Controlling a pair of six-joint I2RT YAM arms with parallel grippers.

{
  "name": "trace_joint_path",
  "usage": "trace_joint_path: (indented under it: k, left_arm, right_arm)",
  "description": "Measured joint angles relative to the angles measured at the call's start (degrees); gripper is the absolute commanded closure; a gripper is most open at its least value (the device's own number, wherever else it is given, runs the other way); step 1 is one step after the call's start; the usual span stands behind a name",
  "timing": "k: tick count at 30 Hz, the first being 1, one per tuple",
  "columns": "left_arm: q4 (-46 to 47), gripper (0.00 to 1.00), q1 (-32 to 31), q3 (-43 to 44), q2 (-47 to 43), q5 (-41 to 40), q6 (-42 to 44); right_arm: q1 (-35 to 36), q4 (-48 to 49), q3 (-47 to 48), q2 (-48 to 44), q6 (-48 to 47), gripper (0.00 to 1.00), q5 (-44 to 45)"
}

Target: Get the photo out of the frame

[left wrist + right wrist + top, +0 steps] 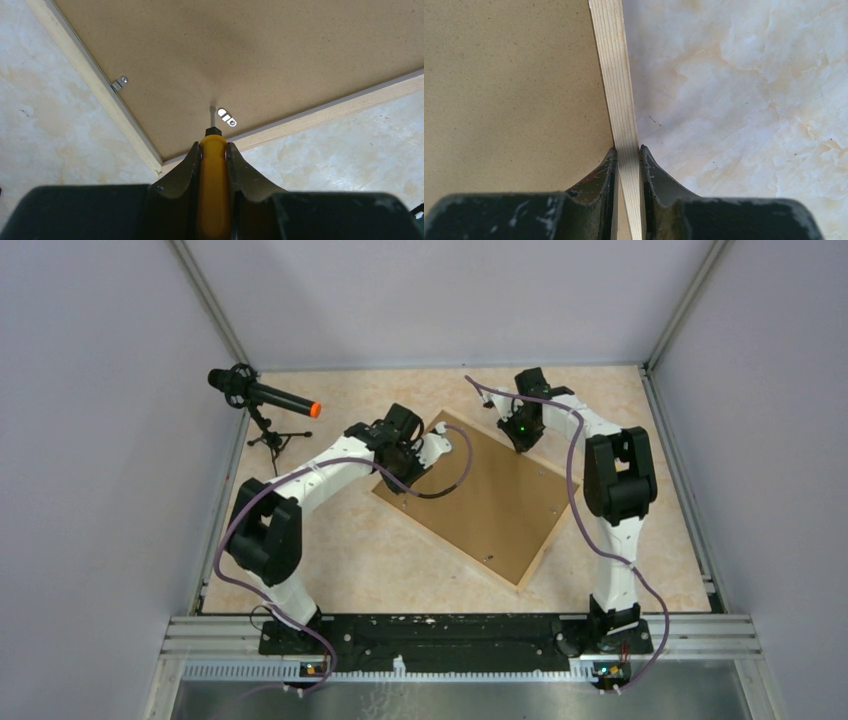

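Observation:
The frame (490,502) lies face down on the table, its brown board back up, with pale wood edges (616,95). The photo is hidden under the backing. My left gripper (213,145) is shut on a yellow-handled screwdriver (214,185); its tip (212,112) rests on the board beside a small metal tab (226,117) near the frame's corner. A second tab (119,83) sits on the left edge. My right gripper (628,150) is shut on the frame's wood edge at the far right side (525,435).
A microphone on a small tripod (262,400) stands at the back left. The left arm's cable (440,485) loops over the frame's back. Grey walls close in the table on three sides.

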Motion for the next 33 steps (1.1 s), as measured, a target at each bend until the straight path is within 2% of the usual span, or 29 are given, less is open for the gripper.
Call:
trace_joint_path:
  k: [7,16,23,33]
  left_arm:
    - [-0.6,1.00,0.0,3.2,1.6,2.3,0.2]
    - [-0.6,1.00,1.8,14.1,6.3,-2.3,1.8]
    - [-1.0,1.00,4.3,14.8,9.9,-5.4,3.4]
    - [-0.5,1.00,4.7,15.0,12.0,-6.5,4.4]
  right_arm:
    - [0.0,-0.1,0.1,0.0,0.0,0.92,0.0]
    - [0.0,-0.8,0.9,0.5,0.8,0.92,-0.2]
    - [-0.3,-0.7,0.9,0.5,1.7,0.88,-0.9]
    - [-0.4,-0.7,0.9,0.5,2.7,0.87,-1.6]
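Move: The left hand holds a screwdriver, its tip beside the near clip, which sits about 1 cm ahead, 2 right and 8 below the hand. The next clip, on the frame's left short side, lies some 12 cm ahead at the same height; the frame's left corner is 4 ahead, 6 left. From the right hand, gripping the frame's far edge, that next clip is roughly 36 cm left and 4 back. Left hand arcs forward some 8 cm, rising about 4 then lowering, bringing the screwdriver tip to the next clip. ##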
